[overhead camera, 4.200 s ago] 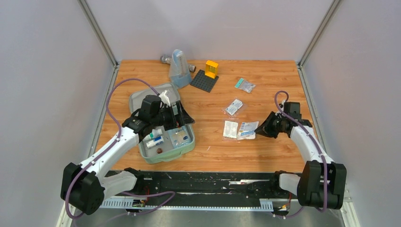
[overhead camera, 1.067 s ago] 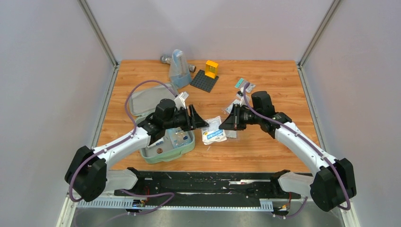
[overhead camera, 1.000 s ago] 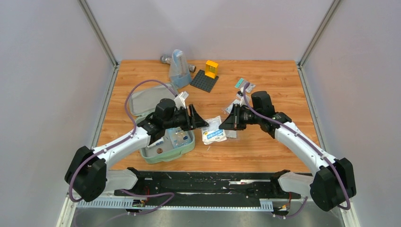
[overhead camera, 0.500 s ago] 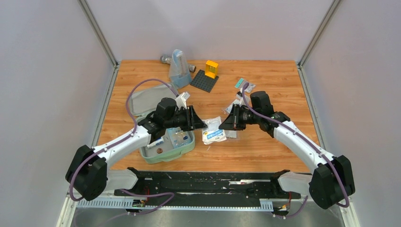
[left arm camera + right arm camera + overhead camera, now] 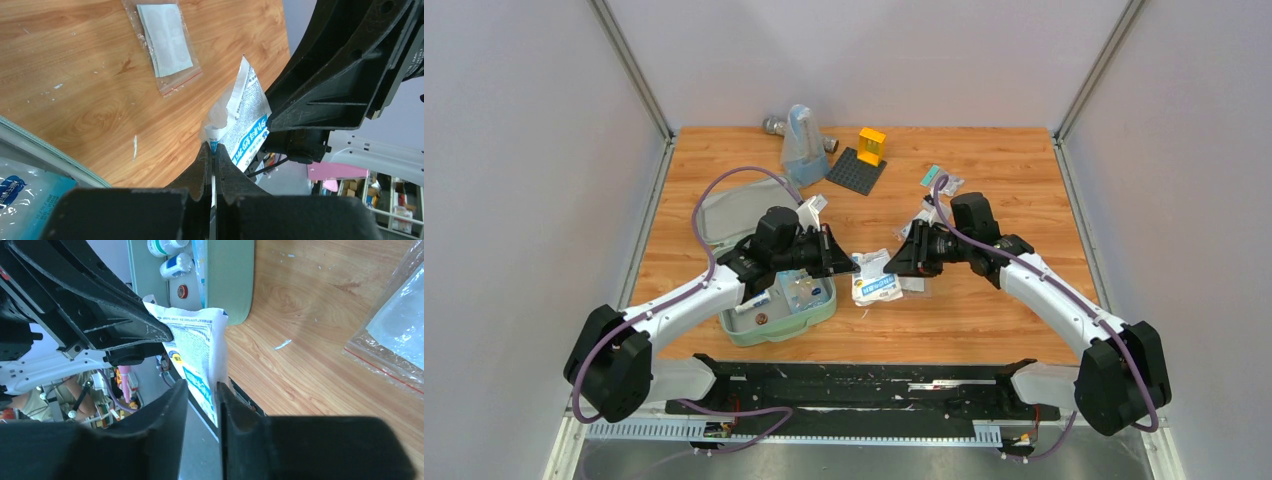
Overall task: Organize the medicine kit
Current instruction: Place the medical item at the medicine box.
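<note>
The medicine kit's mint-green tray [image 5: 769, 335] lies at the left with small bottles and a blue-printed sachet inside; its lid [image 5: 724, 212] rests behind it. A white packet with blue print [image 5: 876, 282] hangs above the wood between the two arms. My left gripper [image 5: 852, 262] is shut on the packet's left corner; in the left wrist view its fingertips [image 5: 212, 145] pinch the packet [image 5: 247, 120]. My right gripper [image 5: 896, 262] faces it. In the right wrist view its jaws [image 5: 202, 385] stand slightly apart, with the packet [image 5: 197, 350] edge between them and the tray wall [image 5: 227, 275] beyond.
A zip bag holding a white pad [image 5: 912, 285] lies under the right gripper, seen too as a zip bag [image 5: 165, 37]. At the back are a bluish pouch [image 5: 802, 145], a dark studded baseplate [image 5: 856, 170] with a yellow piece [image 5: 871, 146], and small packets [image 5: 942, 180].
My left gripper has moved right to the packet and closed on its corner. My right gripper's jaws have parted a little round the packet's other edge.
</note>
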You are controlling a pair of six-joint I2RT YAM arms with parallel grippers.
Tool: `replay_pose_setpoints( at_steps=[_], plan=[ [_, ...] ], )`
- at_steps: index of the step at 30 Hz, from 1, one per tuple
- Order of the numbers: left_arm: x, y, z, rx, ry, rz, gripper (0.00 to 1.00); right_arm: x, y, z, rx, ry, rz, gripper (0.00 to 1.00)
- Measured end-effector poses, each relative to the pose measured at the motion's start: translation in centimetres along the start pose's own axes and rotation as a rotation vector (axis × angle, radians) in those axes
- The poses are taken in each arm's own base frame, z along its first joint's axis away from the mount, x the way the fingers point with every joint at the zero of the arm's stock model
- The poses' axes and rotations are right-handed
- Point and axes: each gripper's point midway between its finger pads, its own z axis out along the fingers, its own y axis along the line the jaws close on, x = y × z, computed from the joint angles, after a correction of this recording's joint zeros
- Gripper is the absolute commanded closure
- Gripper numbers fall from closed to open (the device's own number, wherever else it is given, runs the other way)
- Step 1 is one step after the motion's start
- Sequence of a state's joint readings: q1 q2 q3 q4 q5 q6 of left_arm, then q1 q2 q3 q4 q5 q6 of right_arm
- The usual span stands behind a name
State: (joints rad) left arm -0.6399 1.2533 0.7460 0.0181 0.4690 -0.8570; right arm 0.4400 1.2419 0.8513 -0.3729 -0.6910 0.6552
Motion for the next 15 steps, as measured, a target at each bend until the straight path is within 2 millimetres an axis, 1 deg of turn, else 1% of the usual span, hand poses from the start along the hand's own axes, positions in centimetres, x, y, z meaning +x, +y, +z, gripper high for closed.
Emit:
replay_pose_setpoints(
  at_steps=[2, 4, 6, 9, 12, 15],
  plan=[
    [0.0, 0.1, 0.0, -0.005, -0.003, 0.0, 1.0, 0.0, 0.0, 0.0, -0.002, -0.001, -0.002, 0.5],
    [0.0, 0.4, -0.1, -0.025, -0.007, -0.003, 1.0, 0.0, 0.0, 0.0, 0.0, -0.002, -0.001, 0.43],
    [0.1, 1.0, -0.4, -0.061, -0.013, -0.008, 1.0, 0.0, -0.1, 0.0, 0.003, -0.003, 0.0, 0.39],
    [-0.1, 1.7, -1.1, -0.117, -0.037, -0.009, 1.0, -0.1, -0.3, 0.1, 0.014, -0.01, -0.001, 0.35],
    [-0.5, 2.2, -2.1, -0.174, -0.068, 0.0, 1.0, -0.2, -0.8, 0.1, 0.036, -0.019, 0.004, 0.34],
    [-1.5, 2.3, -3.5, -0.23, -0.118, 0.014, 1.0, 0.0, -1.6, 0.2, 0.064, -0.023, 0.016, 0.33]
  ],
)
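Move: The medicine box I carry to has its middle some 16 cm to the left of my left hand, about 5 cm nearer the base and 13 cm lower. Inside it, the blue bag lies about 11 cm left and 2 cm back, the white bottle about 20 cm left and 4 cm back. From my right hand, the white medical pouch hangs roughly 2 cm left, 2 cm back and 2 cm below; the box is some 22 cm left and 5 cm back. My right hand, already loosening, spreads its fingers wide and lets go of the pouch, sinking only about 1.5 cm. My left hand keeps its pinch on the pouch's edge and draws it off leftwards towards the medicine box, about 4.5 cm, dipping slightly before coming back up, while its fingers swing some 10 degrees counter-clockwise and tip a bit further down. ##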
